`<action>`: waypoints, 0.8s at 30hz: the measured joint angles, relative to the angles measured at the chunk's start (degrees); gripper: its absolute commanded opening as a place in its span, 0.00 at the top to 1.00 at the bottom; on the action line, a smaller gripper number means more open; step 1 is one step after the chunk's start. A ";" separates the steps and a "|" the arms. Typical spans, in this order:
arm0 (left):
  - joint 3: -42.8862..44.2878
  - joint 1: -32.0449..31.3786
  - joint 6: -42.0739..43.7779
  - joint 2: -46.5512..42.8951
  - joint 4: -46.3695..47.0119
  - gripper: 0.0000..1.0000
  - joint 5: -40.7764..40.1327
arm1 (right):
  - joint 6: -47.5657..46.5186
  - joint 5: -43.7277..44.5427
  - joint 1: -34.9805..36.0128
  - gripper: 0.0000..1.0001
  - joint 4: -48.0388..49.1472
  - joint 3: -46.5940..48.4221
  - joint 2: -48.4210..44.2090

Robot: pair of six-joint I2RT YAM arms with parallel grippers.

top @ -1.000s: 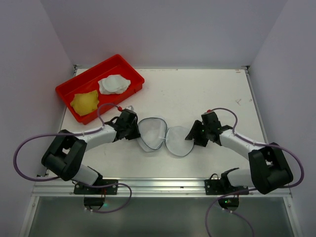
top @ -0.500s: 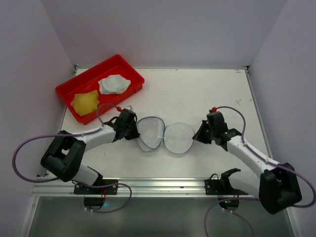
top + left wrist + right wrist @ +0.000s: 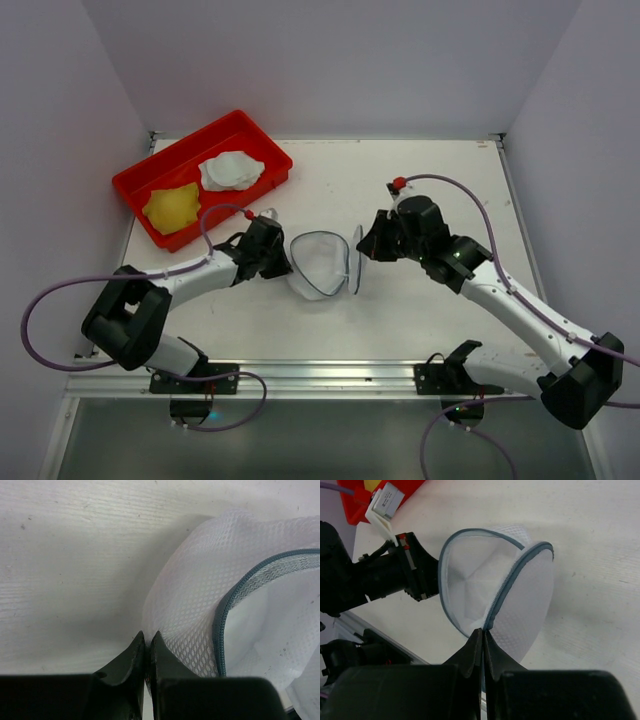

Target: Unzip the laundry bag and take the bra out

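Observation:
The laundry bag is a small round white mesh bag with blue-grey zip trim, lying open at the table's middle. Its round lid stands on edge, lifted to the right of the bag's mouth. My left gripper is shut on the bag's mesh wall at its left side. My right gripper is shut on the lid's zip trim. The bag's inside looks white and hollow. A white bra and a yellow one lie in the red tray.
The red tray stands at the back left corner of the white table. The left arm's cable loops off the table's left edge. White walls close in the back and sides. A metal rail runs along the near edge.
My right gripper has lifted the lid from lying flat on the table and swung it up and left, so it now stands on edge. My left gripper has kept its hold on the bag.

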 measured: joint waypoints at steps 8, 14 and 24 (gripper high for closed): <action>-1.44 -0.90 -1.95 0.83 4.11 1.00 2.27 | 0.20 -5.53 4.61 1.00 4.94 3.17 10.03; -4.74 -1.70 -3.89 1.92 9.75 1.00 4.70 | 1.01 -10.49 6.99 1.00 12.59 3.72 17.88; -7.58 -2.97 -5.40 2.34 16.39 1.00 6.95 | 1.68 -13.33 7.82 1.00 20.55 4.63 27.52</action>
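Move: Right beside the raised right hand, which pinches the zippered edge of the laundry bag's round lid, the lid's middle is about 7 cm below. The open mouth it is taken to lies about 10 cm left of that hand, level with it front to back, and some 13 cm lower; the left gripper is roughly 17 cm left and 17 cm below. From the left hand, which holds the bag's side, the mouth is about 8 cm right, neither ahead nor back, and 4 cm higher. Swinging the pinched lid edge across the bag's mouth towards the left gripper, the right hand goes about 13 cm left while sinking some 7 cm, and turns nearly 20 degrees counter-clockwise. The left hand keeps its pinch on the bag's side and draws it about 4 cm to the right, slightly back and down, its left side dipping some 10 degrees. ##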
